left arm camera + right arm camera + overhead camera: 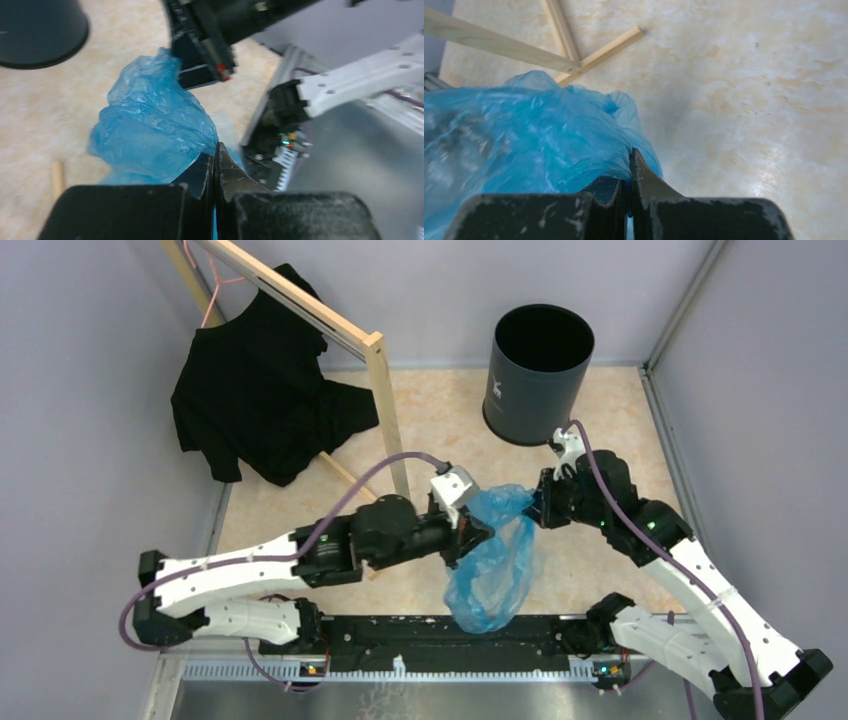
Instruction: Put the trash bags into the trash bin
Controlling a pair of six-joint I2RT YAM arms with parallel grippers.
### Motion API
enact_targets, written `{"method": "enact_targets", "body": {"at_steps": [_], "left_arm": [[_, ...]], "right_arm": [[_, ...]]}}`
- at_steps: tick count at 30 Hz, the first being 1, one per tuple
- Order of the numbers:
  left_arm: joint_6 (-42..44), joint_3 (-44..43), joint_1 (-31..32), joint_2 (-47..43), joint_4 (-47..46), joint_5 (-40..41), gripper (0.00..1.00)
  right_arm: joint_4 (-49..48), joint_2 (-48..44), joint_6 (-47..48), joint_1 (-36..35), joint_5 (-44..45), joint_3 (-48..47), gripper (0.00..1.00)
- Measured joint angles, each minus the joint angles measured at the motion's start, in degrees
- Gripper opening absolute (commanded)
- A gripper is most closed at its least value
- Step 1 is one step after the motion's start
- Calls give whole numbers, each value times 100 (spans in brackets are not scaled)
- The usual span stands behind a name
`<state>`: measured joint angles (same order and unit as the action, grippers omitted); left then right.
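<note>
The thin light-blue trash bag [492,560] hangs crumpled above the floor between my two arms, near the table's front. My left gripper [478,528] is shut on the bag's left upper edge; in the left wrist view the blue plastic [150,125] bulges out of the pinched jaws of the left gripper [215,155]. My right gripper [537,502] is shut on the bag's right upper edge, and the right wrist view shows the bag [524,135] bunched left of the closed right gripper [629,160]. The dark cylindrical trash bin [540,375] stands upright at the back, its mouth open.
A wooden rack [375,390] with a black garment [260,400] on a hanger stands at the back left; its wooden feet [574,50] lie on the beige floor. Grey walls enclose the area. The arm bases' black rail [440,635] runs along the near edge.
</note>
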<state>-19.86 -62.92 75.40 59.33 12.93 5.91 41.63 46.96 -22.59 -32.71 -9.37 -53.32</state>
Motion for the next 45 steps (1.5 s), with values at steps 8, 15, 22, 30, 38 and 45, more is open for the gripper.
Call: {"method": "enact_targets", "body": {"at_steps": [8, 15, 22, 30, 38, 45], "left_arm": [[835, -282, 46, 1106, 210, 1416, 0], [1161, -229, -1185, 1102, 136, -210, 0], [1534, 28, -2070, 1029, -157, -2465, 0], [1714, 251, -2745, 874, -627, -4218, 0], [1523, 227, -3279, 1344, -1593, -5320, 0], [1377, 46, -3460, 2291, -2256, -5613, 0]], "right_arm": [[382, -505, -103, 0, 866, 2, 1], [367, -664, -199, 0, 960, 20, 1], [203, -584, -356, 0, 798, 201, 1], [70, -568, -496, 0, 658, 208, 0], [-87, -603, -651, 0, 634, 234, 1], [-188, -675, -737, 0, 761, 236, 6]]}}
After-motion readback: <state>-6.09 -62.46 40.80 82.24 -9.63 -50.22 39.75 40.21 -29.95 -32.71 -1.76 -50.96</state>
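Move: Both hands already pinch the blue bag, the bulk of it some 20 cm below the left hand, about 2 cm ahead and 3 cm to its right. The trash bin lies about 45 cm ahead of the left hand and 16 cm to its right, its middle some 20 cm lower; the rack post stands about 14 cm ahead and 16 cm to the left. From the right hand the trash bin is some 36 cm ahead, 6 cm right and 8 cm lower. Forward and down goes the left hand with its pinch on the bag, sinking about 6 cm in all and ending some 12 cm farther forward, with a short draw-back midway and a wrist turn of about 20 degrees clockwise; its arm swings against the rack post and pushes it along. The right hand keeps its end of the bag, shifting a few centimetres right, then partly back. ##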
